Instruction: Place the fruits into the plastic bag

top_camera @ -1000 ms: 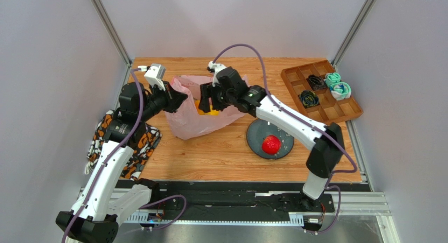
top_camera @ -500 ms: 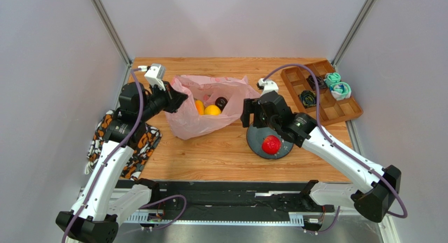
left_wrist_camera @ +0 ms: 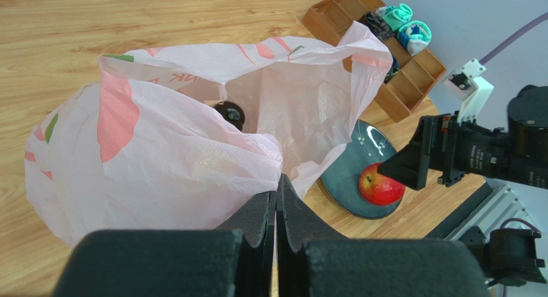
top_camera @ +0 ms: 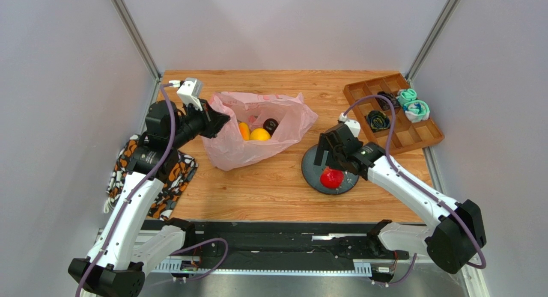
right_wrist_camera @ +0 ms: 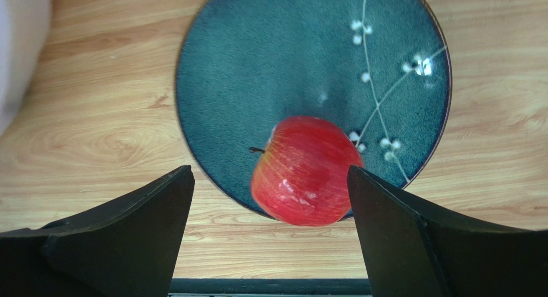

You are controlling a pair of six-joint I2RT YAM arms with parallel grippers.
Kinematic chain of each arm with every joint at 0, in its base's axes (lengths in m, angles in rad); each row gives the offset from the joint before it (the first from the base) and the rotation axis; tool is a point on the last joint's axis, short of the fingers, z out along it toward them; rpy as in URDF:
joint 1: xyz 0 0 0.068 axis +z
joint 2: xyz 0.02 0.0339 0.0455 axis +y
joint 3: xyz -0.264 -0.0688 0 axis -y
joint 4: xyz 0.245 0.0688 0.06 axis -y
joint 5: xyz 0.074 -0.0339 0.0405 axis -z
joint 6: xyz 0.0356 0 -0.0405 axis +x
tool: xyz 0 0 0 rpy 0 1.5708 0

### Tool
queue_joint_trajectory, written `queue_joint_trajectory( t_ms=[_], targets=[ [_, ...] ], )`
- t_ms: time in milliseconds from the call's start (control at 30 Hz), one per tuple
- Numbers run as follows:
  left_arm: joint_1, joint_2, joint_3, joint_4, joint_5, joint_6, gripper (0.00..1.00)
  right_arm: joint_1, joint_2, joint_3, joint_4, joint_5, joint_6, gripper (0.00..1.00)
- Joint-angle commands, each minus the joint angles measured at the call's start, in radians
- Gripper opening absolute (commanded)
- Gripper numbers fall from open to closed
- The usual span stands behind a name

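The pink plastic bag (top_camera: 239,153) lies at the left centre of the table with its mouth held up. My left gripper (top_camera: 215,122) is shut on the bag's rim (left_wrist_camera: 270,157), fingers (left_wrist_camera: 260,210) pressed together on the plastic. Inside the bag sit a yellow citrus (top_camera: 260,134), an orange-yellow fruit (top_camera: 244,130) and a dark ball (top_camera: 271,124), the ball also visible in the left wrist view (left_wrist_camera: 229,112). A red apple (top_camera: 332,177) rests on a dark plate (top_camera: 312,163). My right gripper (right_wrist_camera: 270,172) hangs open just above the apple (right_wrist_camera: 305,172), its fingers either side and apart from it.
A wooden compartment tray (top_camera: 411,135) stands at the back right, holding teal and black coiled bundles (top_camera: 411,104). An orange-black patterned cloth (top_camera: 175,175) lies at the table's left edge under the left arm. Grey walls close in both sides.
My right arm has pulled out of the bag's mouth, swung right and come down over the plate, its jaws opening wider. The left arm has held still.
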Motion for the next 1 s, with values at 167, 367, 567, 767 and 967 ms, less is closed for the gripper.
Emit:
queue_joint_trajectory(
  t_ms=[167, 367, 567, 767, 967],
  targets=[
    [0.004, -0.007, 0.039, 0.029, 0.019, 0.001, 0.00, -0.018, 0.053, -0.043, -0.004, 0.001, 0.110, 0.96],
    [0.004, -0.008, 0.039, 0.029, 0.016, 0.001, 0.00, -0.028, 0.062, -0.068, -0.012, 0.018, 0.138, 0.97],
    [0.004, -0.005, 0.039, 0.029, 0.013, 0.003, 0.00, -0.029, 0.079, -0.092, -0.014, 0.032, 0.158, 0.98],
    [0.004, -0.007, 0.039, 0.027, 0.013, 0.003, 0.00, -0.028, 0.096, -0.120, 0.031, 0.029, 0.155, 0.98],
    [0.004, -0.008, 0.039, 0.024, 0.011, 0.004, 0.00, -0.028, 0.122, -0.128, 0.064, 0.027, 0.135, 0.95]
  ],
)
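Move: The apple sits about 8 cm below the right hand, some 2 cm back and 2 cm to its right. The plate's centre is about 5 cm farther out than the apple and 3 cm lower. The plastic bag stands roughly 14 cm ahead of the right hand and 22 cm to its left, its middle about 6 cm lower. From the left hand, the apple is about 34 cm right, 6 cm back and 28 cm below. The apple on the plate is straddled from above: the wide-open right hand sinks about 6.5 cm, easing some 2 cm back and 2 cm right, until the fingertips come to either side of it. Meanwhile the fingers tip about 10 degrees more steeply downward and the wrist turns slightly clockwise. The fingers don't close, and contact can't be seen. The left hand stays put, still pinching the bag's rim. ##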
